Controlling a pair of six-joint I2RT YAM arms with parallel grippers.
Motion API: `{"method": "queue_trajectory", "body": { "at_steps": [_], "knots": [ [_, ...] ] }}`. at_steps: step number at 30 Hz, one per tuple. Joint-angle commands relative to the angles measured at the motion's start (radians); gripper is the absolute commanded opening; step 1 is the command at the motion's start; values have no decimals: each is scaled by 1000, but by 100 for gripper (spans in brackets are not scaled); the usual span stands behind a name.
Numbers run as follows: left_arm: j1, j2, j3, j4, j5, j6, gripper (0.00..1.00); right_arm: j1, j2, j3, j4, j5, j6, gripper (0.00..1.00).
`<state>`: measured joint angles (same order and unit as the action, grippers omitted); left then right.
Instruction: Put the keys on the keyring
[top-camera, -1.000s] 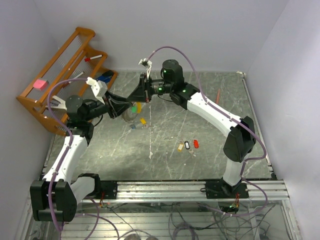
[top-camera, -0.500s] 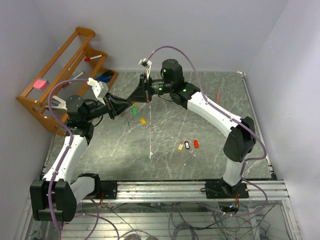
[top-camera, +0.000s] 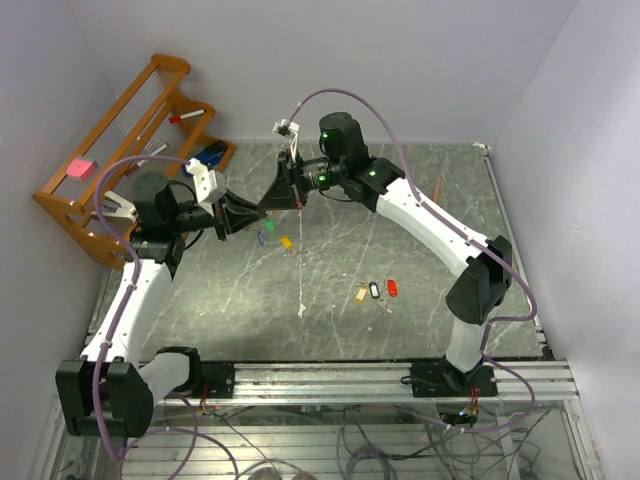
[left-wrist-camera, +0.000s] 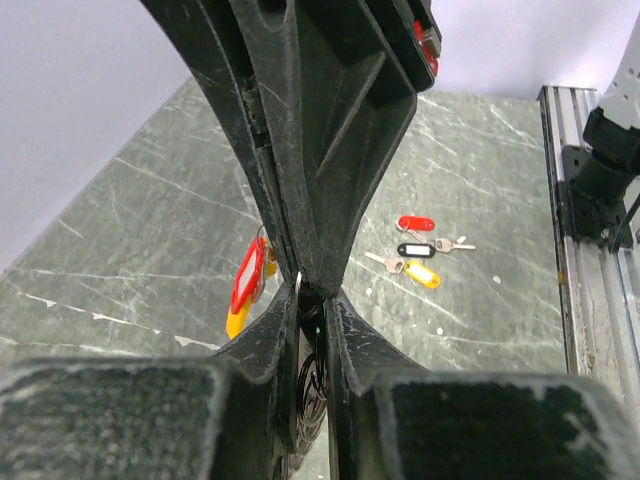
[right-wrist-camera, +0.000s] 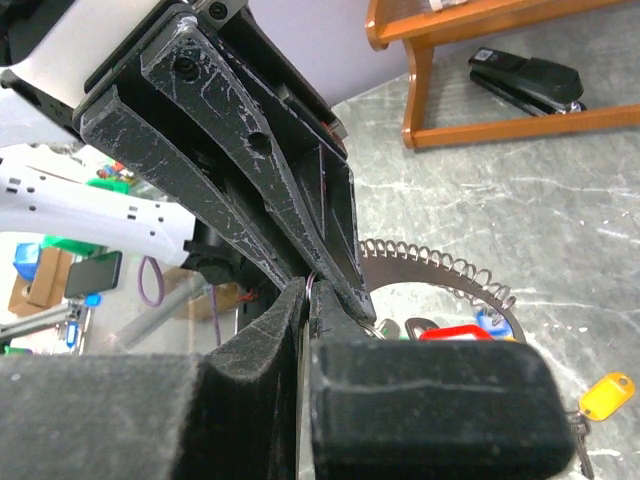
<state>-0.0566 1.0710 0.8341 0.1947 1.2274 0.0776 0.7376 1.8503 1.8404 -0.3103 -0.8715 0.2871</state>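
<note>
Above the table's back left my left gripper (top-camera: 259, 210) and right gripper (top-camera: 273, 197) meet tip to tip. Both are shut on the keyring: its wire loops (left-wrist-camera: 311, 385) show between the left pads (left-wrist-camera: 270, 330), and its thin edge (right-wrist-camera: 309, 281) sits between the right gripper's (right-wrist-camera: 308, 287) pads. Keys with red (left-wrist-camera: 246, 277), yellow (left-wrist-camera: 238, 320) and green (top-camera: 268, 226) tags hang under the jaws. A yellow-tagged key (top-camera: 286, 241) lies below them. Three more keys lie mid-table, tagged yellow (top-camera: 361, 293), black-and-white (top-camera: 374, 289) and red (top-camera: 391, 288).
A wooden rack (top-camera: 120, 150) stands at the back left with a red pen (top-camera: 185, 117), a pink note (top-camera: 78, 168) and a black stapler (right-wrist-camera: 525, 75). A thin orange stick (top-camera: 437, 190) lies at the back right. An aluminium rail (top-camera: 400, 378) runs along the near edge.
The left gripper has moved slightly toward the right gripper's tips and closed on the keyring. The right arm shifted slightly left.
</note>
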Motion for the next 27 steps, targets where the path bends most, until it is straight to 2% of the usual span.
{"method": "queue_trajectory", "body": {
  "at_steps": [1,5,11,17,27],
  "knots": [
    [-25,18,40,-266,128,238,15,5,16,80,-19,13,-46,0],
    [-26,38,69,-359,126,320,15,6,43,152,-142,23,-111,0],
    [-44,56,82,-398,122,347,15,8,99,311,-364,61,-215,0],
    [-103,78,115,-563,86,490,15,12,163,462,-565,109,-299,0],
    [-163,129,157,-722,27,634,16,24,179,468,-678,218,-355,0]
  ]
}}
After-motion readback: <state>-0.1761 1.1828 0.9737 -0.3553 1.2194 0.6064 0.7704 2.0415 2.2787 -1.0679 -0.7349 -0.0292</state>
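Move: My two hands already meet on the keyring, its body about 3 cm ahead of both grips and 5 below, with the red tag roughly 4 cm ahead and 3 below. A dropped yellow-tagged key lies on the table about 12 cm ahead of them, straight on and some 30 below. The black-tagged key lies about 26 cm to their right, about level with them fore and aft, also roughly 30 below. I lower the keyring between both hands as one, keeping both grips shut: about 4.5 cm down towards the table, drifting some 2.5 cm right in the second half and a little back. Meanwhile I tip my right hand's fingers down by some 20 degrees, while my left hand's dip about 10 and swing slightly clockwise. ##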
